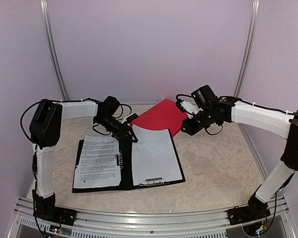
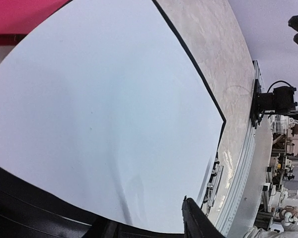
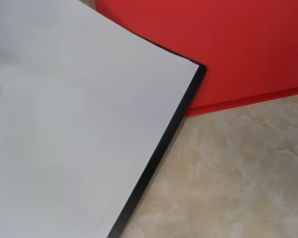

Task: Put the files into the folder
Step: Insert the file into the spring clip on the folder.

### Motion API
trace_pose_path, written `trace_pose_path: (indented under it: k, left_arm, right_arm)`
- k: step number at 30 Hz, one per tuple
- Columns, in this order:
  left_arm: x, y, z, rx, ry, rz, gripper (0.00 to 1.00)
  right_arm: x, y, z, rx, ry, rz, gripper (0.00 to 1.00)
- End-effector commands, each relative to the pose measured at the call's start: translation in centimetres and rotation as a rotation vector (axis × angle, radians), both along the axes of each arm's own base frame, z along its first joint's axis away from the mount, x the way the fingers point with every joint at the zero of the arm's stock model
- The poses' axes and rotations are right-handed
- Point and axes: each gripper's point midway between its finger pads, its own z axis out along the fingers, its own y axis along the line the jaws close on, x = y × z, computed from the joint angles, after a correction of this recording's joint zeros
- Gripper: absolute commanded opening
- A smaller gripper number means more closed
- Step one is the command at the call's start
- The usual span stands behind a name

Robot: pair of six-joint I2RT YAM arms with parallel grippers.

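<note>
An open black folder (image 1: 102, 187) lies flat in the middle of the table. A printed file (image 1: 97, 161) rests on its left half. A nearly blank file (image 1: 156, 156) covers its right half, its far left corner curled up. My left gripper (image 1: 130, 131) is at that corner by the spine, open, and the sheet's edge (image 2: 104, 114) runs between its fingers; both fingertips show. My right gripper (image 1: 187, 128) hovers over the folder's far right corner (image 3: 159, 148). Its fingers are out of its own view.
A red folder (image 1: 164, 115) lies at the back, partly under the black folder's far right corner (image 3: 228, 49). A metal clip (image 1: 154, 180) sits at the near edge of the folder's right half. Cables trail behind the left arm. Walls close the back and sides.
</note>
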Motion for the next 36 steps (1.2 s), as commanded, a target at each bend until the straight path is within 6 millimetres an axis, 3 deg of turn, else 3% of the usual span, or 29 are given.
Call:
trace_pose_path:
  k: [1, 7, 8, 9, 10, 18, 22, 26, 32, 36]
  left_arm:
    - [-0.4, 0.9, 0.9, 0.04, -0.074, 0.011, 0.47]
    - [-1.4, 2.9, 0.9, 0.121, -0.131, 0.069, 0.65]
    - [-1.6, 3.2, 0.9, 0.135, -0.137, 0.082, 0.71]
    - [-2.0, 3.6, 0.4, 0.154, -0.138, 0.091, 0.95]
    - [-1.9, 3.8, 1.0, 0.155, -0.167, 0.103, 0.98]
    - [-2.0, 5.7, 1.5, 0.304, -0.348, 0.226, 0.99]
    - [-1.4, 7.1, 3.1, 0.394, -0.475, 0.328, 0.99]
    - [-0.9, 8.7, 4.5, 0.435, -0.472, 0.469, 0.99]
    - [-1.1, 11.8, 4.7, 0.525, -0.508, 0.627, 0.99]
    - [-2.3, 12.9, 5.8, 0.5, -0.556, 0.676, 0.99]
  right_arm:
    - [-0.3, -0.2, -0.3, 0.005, 0.015, 0.0, 0.2]
    - [-0.4, 0.0, -0.7, 0.004, 0.025, 0.005, 0.2]
    - [-0.5, 0.0, -0.8, 0.004, 0.028, 0.008, 0.2]
    - [-0.6, 0.2, -0.8, 0.006, 0.029, 0.014, 0.2]
    - [-0.7, 0.4, -0.8, 0.005, 0.026, 0.021, 0.21]
    - [-3.8, 3.9, -0.4, -0.042, -0.031, 0.107, 0.26]
    - [-6.4, 6.2, -1.1, -0.082, -0.041, 0.171, 0.36]
    - [-9.3, 8.8, -1.7, -0.087, -0.052, 0.242, 0.41]
    - [-11.5, 9.4, -3.2, -0.095, -0.05, 0.25, 0.42]
    - [-13.2, 10.7, -4.1, -0.116, -0.04, 0.303, 0.42]
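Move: Near the black folder's right-hand page, the empty right hand has the spring clip at the page's near edge about 16 cm back, 14 cm to its left and 16 cm below. The white file's middle is 4 cm back and 12 cm left of that hand, the red folder 15 cm ahead and 9 cm left. From the left hand, whose fingers are at the file's raised far-left edge, the file's middle lies some 10 cm right and 3 cm back, 7 cm below; the left page's clip is 6 cm left, 5 cm back. Opening fully, the left hand lets go of the file's far-left edge, dips slightly and draws back, then swings about 11 cm left over the printed sheet while rising, its fingers turning from rightward to forward and steeper down. After a short hold the right hand sweeps back about 12 cm and left some 10 cm over the file towards the near clip, sinking late, opening to nearly half and turning counter-clockwise. ##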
